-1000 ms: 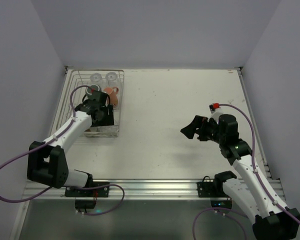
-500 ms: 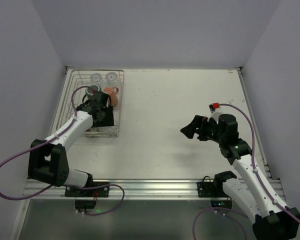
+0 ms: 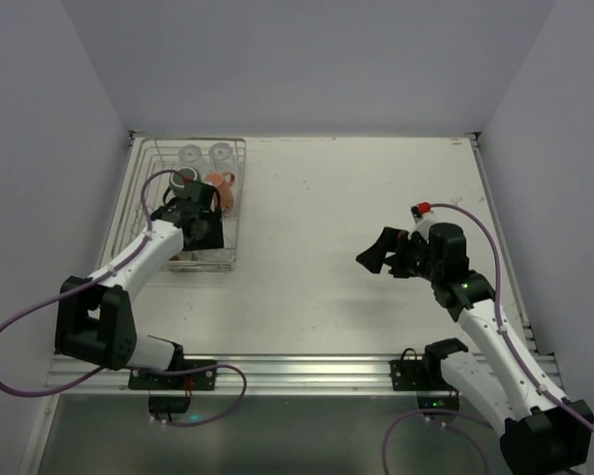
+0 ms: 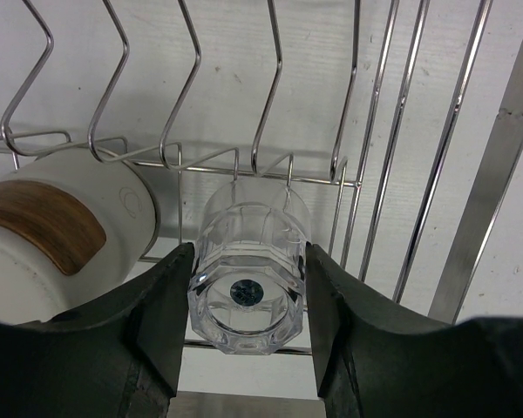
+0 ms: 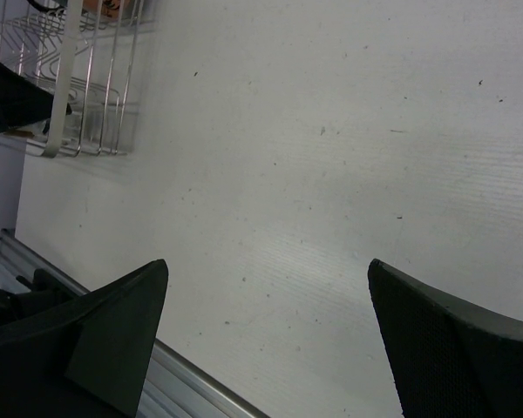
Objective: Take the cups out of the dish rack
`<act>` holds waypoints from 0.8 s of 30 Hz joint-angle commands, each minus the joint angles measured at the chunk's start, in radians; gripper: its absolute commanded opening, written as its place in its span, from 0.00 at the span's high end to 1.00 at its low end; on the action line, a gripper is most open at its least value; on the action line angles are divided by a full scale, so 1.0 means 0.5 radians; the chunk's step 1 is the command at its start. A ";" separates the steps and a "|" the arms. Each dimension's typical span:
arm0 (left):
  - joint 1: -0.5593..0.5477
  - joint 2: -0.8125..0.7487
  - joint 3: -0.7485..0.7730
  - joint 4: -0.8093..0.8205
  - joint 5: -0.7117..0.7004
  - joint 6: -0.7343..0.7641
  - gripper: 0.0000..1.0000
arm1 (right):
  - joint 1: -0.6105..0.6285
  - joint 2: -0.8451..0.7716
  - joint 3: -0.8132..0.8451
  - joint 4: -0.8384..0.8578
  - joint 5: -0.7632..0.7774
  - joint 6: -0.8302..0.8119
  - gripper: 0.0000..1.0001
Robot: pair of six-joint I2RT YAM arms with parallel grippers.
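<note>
The silver wire dish rack (image 3: 154, 188) stands at the far left of the table. In it are two clear glasses (image 3: 190, 154) at the far end, a dark green mug (image 3: 185, 178) and a salmon-pink mug (image 3: 221, 188). My left gripper (image 3: 202, 234) reaches into the near part of the rack. In the left wrist view it (image 4: 248, 252) is shut on a clear faceted glass (image 4: 248, 292) lying on the rack wires (image 4: 366, 131), one finger on each side. My right gripper (image 3: 378, 254) is open and empty above the bare table, right of centre; it also shows in the right wrist view (image 5: 266, 331).
A white cup with a brown wooden patch (image 4: 61, 235) lies just left of the held glass, close to my left finger. The rack's raised side rail (image 4: 484, 183) runs along the right. The rack corner (image 5: 78, 87) shows far left in the right wrist view.
The left wrist shifted slightly inside the rack and is moving now. The right gripper has barely moved.
</note>
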State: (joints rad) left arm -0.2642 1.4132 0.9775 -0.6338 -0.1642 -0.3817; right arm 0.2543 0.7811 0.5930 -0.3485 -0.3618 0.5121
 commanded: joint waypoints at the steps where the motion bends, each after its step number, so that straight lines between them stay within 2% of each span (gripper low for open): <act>1: -0.015 -0.096 0.042 -0.021 -0.043 0.006 1.00 | 0.004 0.064 0.115 0.077 -0.065 -0.027 0.01; 5: -0.015 -0.218 0.162 -0.125 -0.058 -0.004 1.00 | 0.028 0.140 0.179 0.105 -0.092 0.000 0.01; 12: -0.015 -0.421 0.465 -0.328 -0.006 -0.013 1.00 | 0.325 0.401 0.439 0.126 0.067 0.092 0.02; 17: -0.015 -0.522 0.640 -0.386 0.123 -0.025 1.00 | 0.421 0.533 0.575 0.197 0.058 0.191 0.02; 20: -0.015 -0.587 0.702 -0.340 0.282 -0.034 1.00 | 0.421 0.558 0.600 0.295 -0.015 0.261 0.02; 24: -0.015 -0.709 0.613 -0.061 0.812 -0.068 1.00 | 0.418 0.604 0.566 0.485 -0.288 0.490 0.01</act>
State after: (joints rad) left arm -0.2646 1.1072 1.2873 -0.7635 0.0067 -0.4004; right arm 0.4618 1.0645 0.8471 -0.2218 -0.3954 0.6533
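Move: The clear cup is already in the left hand's grip, its middle about 3 cm below and 1 cm ahead. The open right gripper, to which it is brought, is some 36 cm right, 7 cm back and 8 cm higher. The white cup is about 8 cm left, level; the salmon mug 11 cm ahead, 2 cm right; the green mug 12 cm ahead, 5 cm left; all about 3 cm lower. From the right hand, the clear cup is 36 cm left, 8 cm ahead, 11 cm below. The clear cup, still pinched between the left fingers, is drawn up out of the rack by nearly 20 cm, quickly and almost straight, veering a little right at the end while the wrist swings the fingertips up some 25 degrees. Meanwhile the right hand, wide open, comes left about 9 cm and rises towards it, turning slightly counter-clockwise. ##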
